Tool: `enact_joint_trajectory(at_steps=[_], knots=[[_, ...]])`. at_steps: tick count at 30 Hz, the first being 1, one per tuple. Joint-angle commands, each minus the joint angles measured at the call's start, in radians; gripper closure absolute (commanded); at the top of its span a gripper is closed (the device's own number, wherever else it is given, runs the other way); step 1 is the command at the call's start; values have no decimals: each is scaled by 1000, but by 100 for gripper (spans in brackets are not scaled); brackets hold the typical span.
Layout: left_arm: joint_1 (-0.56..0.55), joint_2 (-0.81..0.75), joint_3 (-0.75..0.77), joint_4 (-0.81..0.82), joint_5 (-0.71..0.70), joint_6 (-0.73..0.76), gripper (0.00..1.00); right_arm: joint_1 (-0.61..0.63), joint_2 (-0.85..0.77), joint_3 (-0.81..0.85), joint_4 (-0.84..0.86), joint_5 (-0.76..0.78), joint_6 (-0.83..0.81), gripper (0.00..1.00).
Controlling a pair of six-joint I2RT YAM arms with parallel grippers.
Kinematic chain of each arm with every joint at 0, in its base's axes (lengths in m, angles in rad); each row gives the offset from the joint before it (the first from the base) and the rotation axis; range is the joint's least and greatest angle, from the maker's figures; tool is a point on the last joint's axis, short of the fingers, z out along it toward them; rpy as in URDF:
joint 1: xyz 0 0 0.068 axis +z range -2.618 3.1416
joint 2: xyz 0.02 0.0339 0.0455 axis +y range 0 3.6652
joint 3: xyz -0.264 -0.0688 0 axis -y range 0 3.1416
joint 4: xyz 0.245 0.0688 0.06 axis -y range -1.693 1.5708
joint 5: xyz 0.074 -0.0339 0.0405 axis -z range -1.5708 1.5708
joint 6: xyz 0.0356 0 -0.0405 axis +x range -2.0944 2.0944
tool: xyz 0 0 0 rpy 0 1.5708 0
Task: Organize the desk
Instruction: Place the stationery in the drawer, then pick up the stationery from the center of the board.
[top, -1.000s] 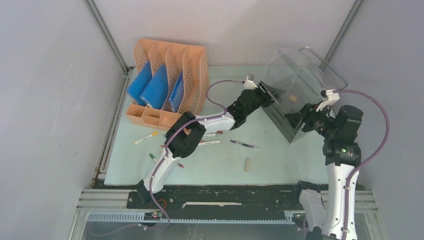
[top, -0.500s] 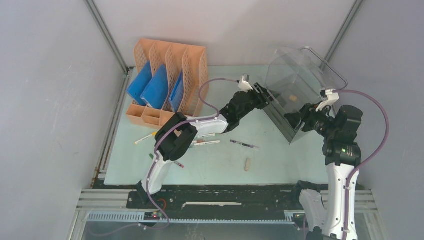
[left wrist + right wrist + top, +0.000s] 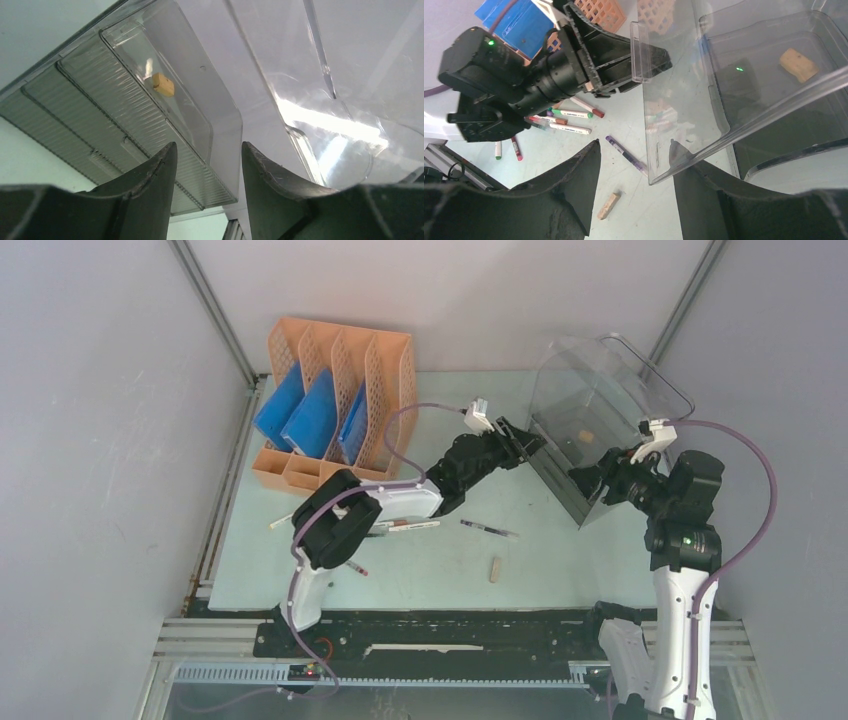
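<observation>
The pale green desk [image 3: 440, 570] carries a tilted clear drawer box [image 3: 600, 390] at the back right. A tan block [image 3: 163, 84] lies inside one of its drawers. My left gripper [image 3: 522, 443] hovers just left of the box front, open, with nothing between its fingers [image 3: 150, 190]. My right gripper [image 3: 590, 478] sits at the box's near corner and is open. One of its fingers [image 3: 704, 190] shows through the clear plastic wall [image 3: 684, 115]; the other stands well apart from it.
An orange file rack [image 3: 340, 390] holding blue folders [image 3: 300, 415] stands at the back left. Loose on the desk lie a purple pen [image 3: 488, 529], a tan stick [image 3: 494, 569], markers [image 3: 410, 526] under the left arm and a red marker [image 3: 357, 568].
My left gripper has drawn back leftward from the drawer box front, and its elbow has swung left. The right arm and the box have not moved.
</observation>
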Motion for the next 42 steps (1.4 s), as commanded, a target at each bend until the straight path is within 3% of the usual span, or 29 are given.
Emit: enact_joint_trajectory(at_steps=[1, 11, 18, 22, 34, 42], knots=[[-12, -150, -74, 42, -41, 145, 47, 17, -8, 40, 40, -13, -20, 38], [-54, -408, -368, -11, -244, 485, 43, 24, -3, 39, 38, -7, -26, 38], [-106, -587, -535, -30, -410, 771, 22, 27, -3, 39, 36, -4, -29, 38], [-106, -664, -632, -26, -443, 791, 1, 30, -3, 39, 36, 1, -32, 38], [-72, -823, -868, -26, -305, 568, 0, 37, -4, 38, 36, 8, -36, 38], [-70, -828, -889, -110, -202, 443, 0, 38, -5, 36, 36, 12, -38, 38]])
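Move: The purple marker lies about 10 cm to the left hand's left, roughly level with it fore and aft and some 20 cm below. The wooden stick is about 11 cm nearer the base than that marker, and the nearest white marker some 18 cm to its left. The wooden block in the clear drawer sits about 15 cm ahead of the left hand, 12 cm right and 10 cm below. From the right hand, the purple marker is roughly 18 cm ahead, 20 cm left and 26 cm down. Heading away from the open clear drawer towards the loose stationery, the empty left hand swings about 20 cm left while drawing back some 11 cm, rising slightly at first and then sinking to about 5 cm below its start. On the way it rolls roughly 30 degrees, left side rising, and its half-open fingers spread fully, ending with the purple marker out ahead and to the right, still untouched. ##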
